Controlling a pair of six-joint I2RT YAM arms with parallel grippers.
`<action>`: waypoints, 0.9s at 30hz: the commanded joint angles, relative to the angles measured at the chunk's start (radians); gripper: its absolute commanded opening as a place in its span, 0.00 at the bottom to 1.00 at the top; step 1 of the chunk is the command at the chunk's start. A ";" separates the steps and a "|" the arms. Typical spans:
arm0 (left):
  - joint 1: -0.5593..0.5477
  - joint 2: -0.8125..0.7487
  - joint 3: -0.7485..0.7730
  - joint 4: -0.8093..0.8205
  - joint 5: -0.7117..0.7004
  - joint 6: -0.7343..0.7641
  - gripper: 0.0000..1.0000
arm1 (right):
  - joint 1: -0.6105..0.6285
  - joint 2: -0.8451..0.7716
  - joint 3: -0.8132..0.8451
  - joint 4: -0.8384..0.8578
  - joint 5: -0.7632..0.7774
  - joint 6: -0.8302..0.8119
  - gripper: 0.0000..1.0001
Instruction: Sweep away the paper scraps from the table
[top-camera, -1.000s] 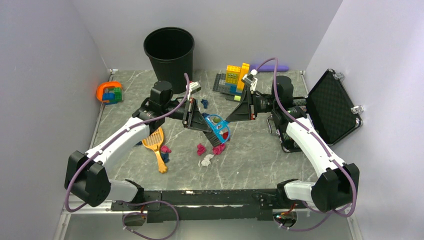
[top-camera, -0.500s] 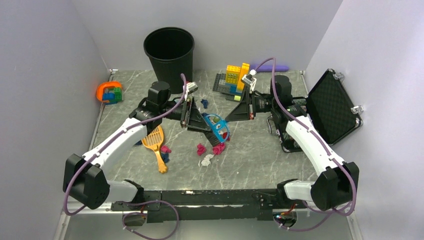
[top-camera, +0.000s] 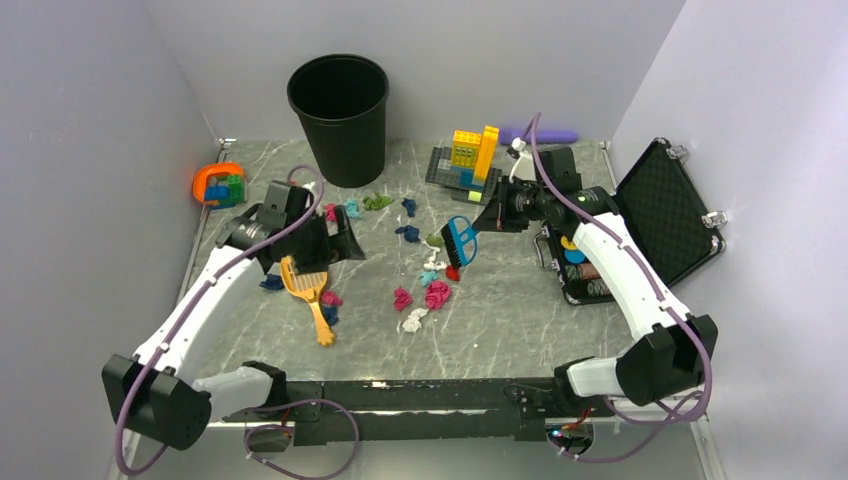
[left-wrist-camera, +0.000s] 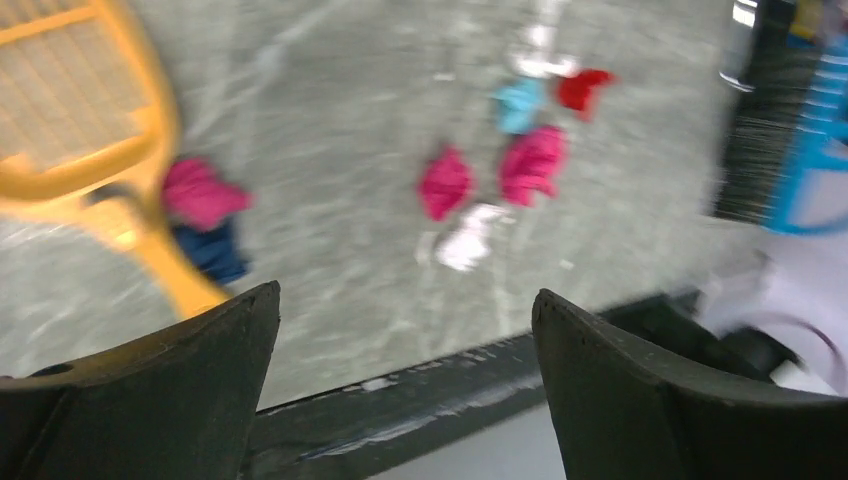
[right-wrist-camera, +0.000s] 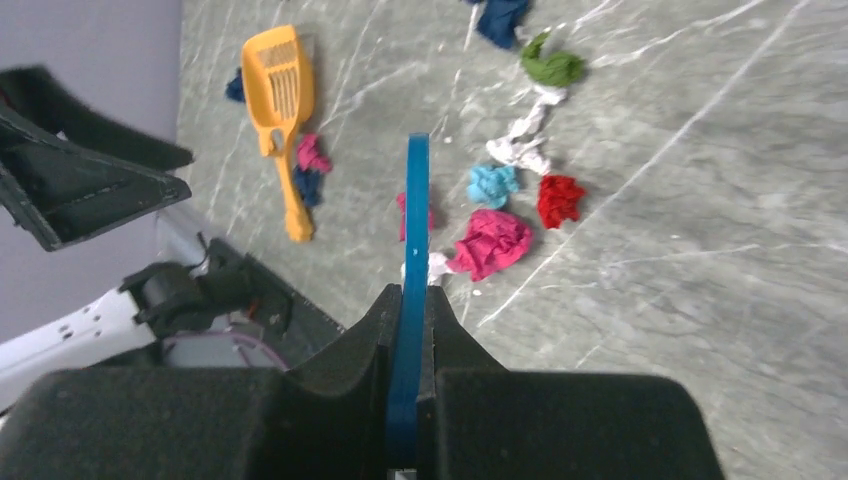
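Paper scraps in pink, white, teal, red, navy and green lie scattered on the marble table, most at its centre and a few near the bin. My right gripper is shut on the handle of a blue brush, held above the scraps. The right wrist view shows the brush edge-on between the jaws of the right gripper, over a magenta scrap. My left gripper is open and empty above a yellow scoop. The left wrist view is blurred; the left gripper stands wide, with pink scraps beyond it.
A black bin stands at the back. Stacked bricks on a baseplate are at the back right. An open black case with poker chips sits on the right. An orange object lies at the far left.
My left gripper opened, let go of the blue brush and swung left to above the yellow scoop. My right gripper took the brush and drew it back to the right.
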 joint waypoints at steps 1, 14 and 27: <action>-0.001 -0.104 -0.095 -0.156 -0.413 -0.117 0.99 | 0.007 -0.089 0.019 0.012 0.165 0.018 0.00; -0.194 -0.410 -0.537 0.040 -0.791 -0.424 0.65 | 0.033 -0.107 0.025 0.093 0.109 0.070 0.00; -0.237 -0.180 -0.585 0.243 -0.885 -0.391 0.46 | 0.036 -0.099 0.052 0.067 0.091 0.079 0.00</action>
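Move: The orange scoop's handle lies about 10 cm to the left gripper's left, 5 cm back and some 19 cm below. On the table beyond it, the pink scrap is about 7 cm left of the gripper and level with it, the dark blue scrap 7 cm left and 3 cm back; the scoop head is about 13 cm left and 7 cm ahead. From the right gripper, which holds the blue brush, the handle is roughly 45 cm left, 10 cm back and 22 cm below. Bring the empty left gripper down about 15 cm and 10 cm left, drawing back some 6 cm before easing slightly forward, to come over the scoop handle. Meanwhile turn it some 30 degrees counter-clockwise, roll its left side up and close the wide-open fingers to about half. With the right, keep hold of the brush and raise it about 3 cm. ##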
